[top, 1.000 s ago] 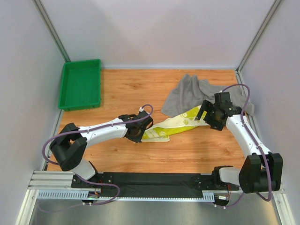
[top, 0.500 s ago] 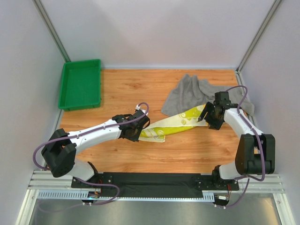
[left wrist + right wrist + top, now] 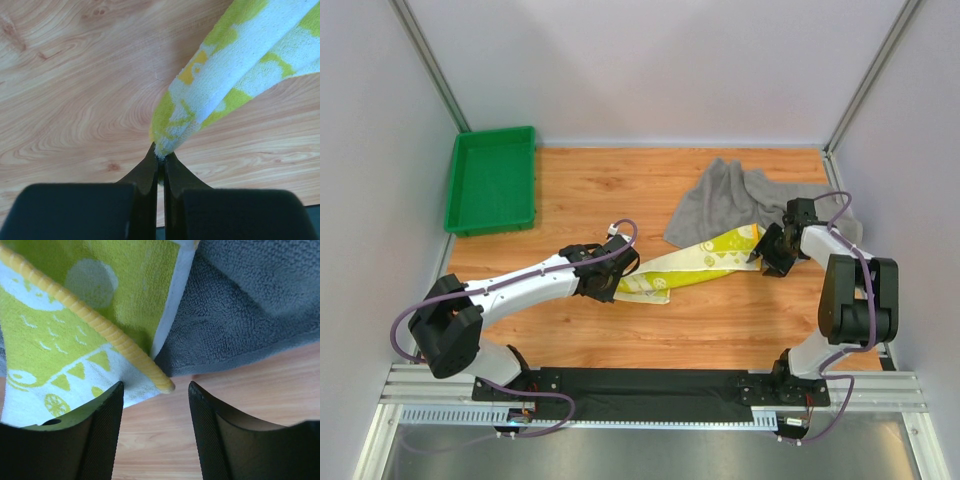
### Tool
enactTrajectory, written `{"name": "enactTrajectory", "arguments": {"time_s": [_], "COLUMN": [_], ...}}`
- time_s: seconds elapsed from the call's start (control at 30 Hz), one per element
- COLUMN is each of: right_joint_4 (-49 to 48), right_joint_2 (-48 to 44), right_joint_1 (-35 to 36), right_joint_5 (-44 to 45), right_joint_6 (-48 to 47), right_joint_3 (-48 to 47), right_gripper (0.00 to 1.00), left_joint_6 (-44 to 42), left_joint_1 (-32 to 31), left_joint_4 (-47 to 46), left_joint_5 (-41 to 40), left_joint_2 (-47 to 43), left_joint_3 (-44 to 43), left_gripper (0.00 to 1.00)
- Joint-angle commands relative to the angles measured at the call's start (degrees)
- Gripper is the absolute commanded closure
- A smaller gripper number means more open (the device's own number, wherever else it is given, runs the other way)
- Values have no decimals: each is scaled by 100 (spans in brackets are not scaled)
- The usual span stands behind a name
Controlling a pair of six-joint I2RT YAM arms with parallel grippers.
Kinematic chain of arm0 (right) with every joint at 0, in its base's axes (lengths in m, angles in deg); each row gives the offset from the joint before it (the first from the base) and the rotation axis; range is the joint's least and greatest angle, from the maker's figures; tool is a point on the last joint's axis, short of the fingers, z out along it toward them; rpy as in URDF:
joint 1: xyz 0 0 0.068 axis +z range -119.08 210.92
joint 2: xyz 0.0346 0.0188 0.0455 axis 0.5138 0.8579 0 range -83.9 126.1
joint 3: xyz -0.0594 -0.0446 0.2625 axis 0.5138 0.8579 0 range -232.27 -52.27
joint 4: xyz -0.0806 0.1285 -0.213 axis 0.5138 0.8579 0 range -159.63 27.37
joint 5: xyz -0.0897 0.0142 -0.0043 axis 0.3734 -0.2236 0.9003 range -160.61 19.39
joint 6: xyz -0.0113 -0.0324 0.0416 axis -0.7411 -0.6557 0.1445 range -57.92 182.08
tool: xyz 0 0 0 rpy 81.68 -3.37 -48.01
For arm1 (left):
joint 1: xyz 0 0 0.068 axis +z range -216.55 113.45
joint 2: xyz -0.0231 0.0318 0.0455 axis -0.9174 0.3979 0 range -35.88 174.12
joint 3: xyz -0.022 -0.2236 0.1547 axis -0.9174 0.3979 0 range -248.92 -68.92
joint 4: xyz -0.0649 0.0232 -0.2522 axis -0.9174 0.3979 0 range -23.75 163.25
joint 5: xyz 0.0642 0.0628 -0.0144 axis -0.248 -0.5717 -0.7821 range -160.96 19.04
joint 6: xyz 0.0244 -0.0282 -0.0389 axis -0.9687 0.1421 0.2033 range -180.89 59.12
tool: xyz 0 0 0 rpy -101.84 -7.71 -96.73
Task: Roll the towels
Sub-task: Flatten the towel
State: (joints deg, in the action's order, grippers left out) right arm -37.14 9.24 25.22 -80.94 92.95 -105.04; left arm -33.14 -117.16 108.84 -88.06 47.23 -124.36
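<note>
The white-yellow towel (image 3: 700,262) with a green-yellow print lies stretched in a band across the middle of the wooden table. My left gripper (image 3: 616,284) is shut on its left end; the left wrist view shows the towel's corner (image 3: 220,85) pinched at the left gripper (image 3: 160,156). My right gripper (image 3: 761,251) is at the towel's right end. In the right wrist view the right gripper (image 3: 156,388) stands open, low over the wood, with the printed towel (image 3: 75,340) and its yellow hem just ahead of the tips. The grey towel (image 3: 725,198) lies crumpled behind, its edge (image 3: 250,305) under the printed corner.
A green tray (image 3: 492,185) stands at the table's back left corner. White walls close in the left, back and right sides. Bare wood (image 3: 720,320) stretches between the towels and the arm bases.
The right arm has folded back and its jaws have narrowed at the printed towel's right corner. The left gripper has drawn the towel's left end slightly left, still shut on it.
</note>
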Motion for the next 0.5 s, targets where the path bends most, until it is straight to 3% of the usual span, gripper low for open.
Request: {"name": "enactTrajectory", "arguments": {"time_s": [0.0, 0.17, 0.27, 0.47], "right_joint_4": [-313, -454, -454, -191], "right_joint_2": [143, 178, 117, -331], "right_joint_1": [7, 7, 7, 7], "right_joint_5": [-154, -206, -233, -347], "right_joint_6": [94, 103, 68, 42], "right_joint_3": [39, 162, 180, 127], "right_gripper": [50, 64, 79, 96], "left_joint_6": [-59, -94, -112, -103], "left_joint_1": [-19, -19, -19, -19], "left_joint_4": [92, 127, 197, 460], "left_joint_5": [-109, -144, -153, -241], "left_joint_2": [21, 21, 56, -93], "left_joint_3": [-46, -63, -124, -283], "left_gripper": [100, 100, 100, 100]}}
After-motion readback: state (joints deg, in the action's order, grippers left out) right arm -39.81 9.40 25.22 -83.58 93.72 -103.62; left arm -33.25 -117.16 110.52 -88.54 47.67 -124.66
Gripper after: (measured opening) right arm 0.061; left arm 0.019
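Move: The yellow towel's near right corner, with its orange hem, is almost between my open right fingers, about 1 cm to their left and 1 cm below. The rest of that towel runs left, its middle some 14 cm left and 1 cm back; the grey towel's middle is roughly 16 cm ahead, 1 cm left, 2 cm lower. From my left hand the corner is about 9 cm ahead, 29 cm right and 4 cm lower. I shut my right fingers from about half open to nearly closed, pinching the yellow towel's hemmed corner. Meanwhile that hand eases roughly 1 cm to the left, sinks just under 1 cm and begins to rise again at the end. My left hand keeps its pinch on the towel's other end, staying almost still. ##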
